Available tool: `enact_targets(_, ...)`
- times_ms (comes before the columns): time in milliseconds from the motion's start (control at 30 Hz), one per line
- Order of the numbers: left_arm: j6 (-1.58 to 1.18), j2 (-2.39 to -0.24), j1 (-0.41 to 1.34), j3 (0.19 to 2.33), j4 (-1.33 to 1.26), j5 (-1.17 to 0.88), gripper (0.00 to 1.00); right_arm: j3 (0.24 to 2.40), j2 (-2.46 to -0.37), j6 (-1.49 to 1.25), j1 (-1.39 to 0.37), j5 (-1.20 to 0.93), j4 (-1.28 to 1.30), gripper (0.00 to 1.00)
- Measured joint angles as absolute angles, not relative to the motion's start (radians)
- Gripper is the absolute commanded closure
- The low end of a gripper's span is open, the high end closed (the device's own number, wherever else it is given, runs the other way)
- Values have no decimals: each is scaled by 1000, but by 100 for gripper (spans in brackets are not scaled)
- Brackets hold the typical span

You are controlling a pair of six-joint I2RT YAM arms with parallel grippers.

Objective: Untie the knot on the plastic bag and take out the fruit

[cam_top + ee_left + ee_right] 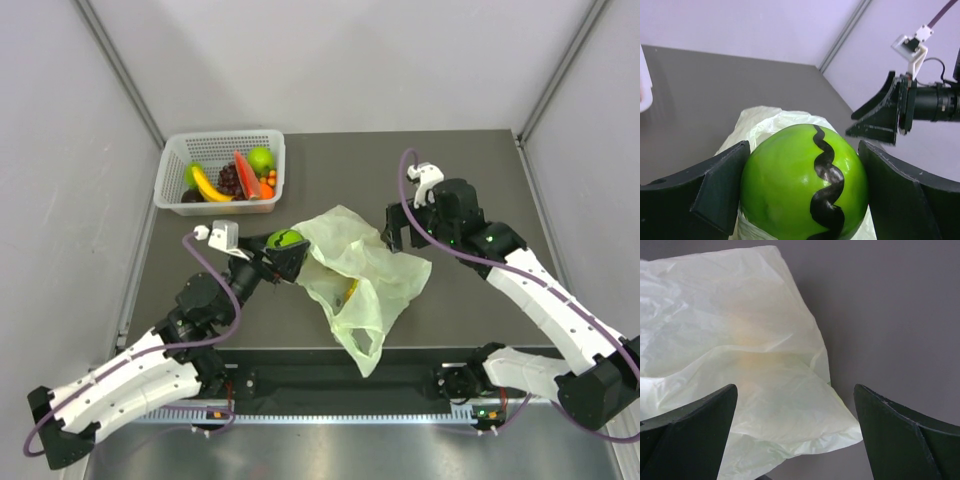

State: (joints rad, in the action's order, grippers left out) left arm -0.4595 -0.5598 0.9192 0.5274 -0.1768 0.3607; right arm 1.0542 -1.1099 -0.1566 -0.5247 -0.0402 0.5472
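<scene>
A round green fruit (285, 239) with a black wavy stripe sits between the jaws of my left gripper (288, 247), which is shut on it at the bag's left edge. In the left wrist view the green fruit (785, 185) fills the gap of the left gripper (804, 146), with the plastic bag (760, 120) beneath. The pale green plastic bag (370, 262) lies crumpled mid-table; something yellow (351, 290) shows through it. My right gripper (398, 235) stands open over the bag's right corner (805, 410), with nothing between the right gripper's (795, 390) fingers. The knot is out of view.
A white lattice basket (170, 172) stands at the back left, holding a banana (208, 186), a red wedge (246, 174), a light green apple (261, 159) and dark grapes (229, 180). A loose handle loop (364, 346) reaches toward the dark table's (450, 165) near edge.
</scene>
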Motion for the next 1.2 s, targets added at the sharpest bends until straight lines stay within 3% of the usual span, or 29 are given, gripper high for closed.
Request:
enact_targets(267,-439,-652,919,543,-274,458,21,1019,-1091,-116,-541,-286,514,0)
enact_targets(567,-438,-674,919,543,-306,549,21,957,-901,-69,-668,-287,486,0)
enact_targets(967,-436,-712,919,543,-372,587,22,972,-1032,-31,-1086,147,455,0)
enact_targets(1033,-438,-712,919,543,-379,589,22,972,-1063,-54,-1114,279,426,10)
enact_targets(1133,-439,-711,919,543,-385,590,22,973,-1121,-115,-1121,493,392,70)
enact_targets(1200,-439,-709,919,543,-389,594,22,979,-1161,-159,-1115,601,386,100)
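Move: The green fruit is already in the left gripper, with bag plastic beneath it; the white basket is some 27 cm ahead of that hand, 18 cm left and 20 cm below. The bag's middle lies about 17 cm to the left hand's right, 3 cm back and 15 cm below. From the empty right gripper the bag's middle is roughly 6 cm back, 6 cm left and 8 cm below; the yellow fruit inside is about 8 cm back, 9 cm left and 12 cm below. Swing the open right gripper back and left over the bag, about 15 cm, rising a little midway and sinking again, then push forward some 6 cm and close its fingers on a fold of the bag, tipping them up about 15 degrees. Meanwhile ease the left gripper about 4 cm forward towards the basket, turning slightly counter-clockwise and keeping its hold on the green fruit and the plastic caught with it. ##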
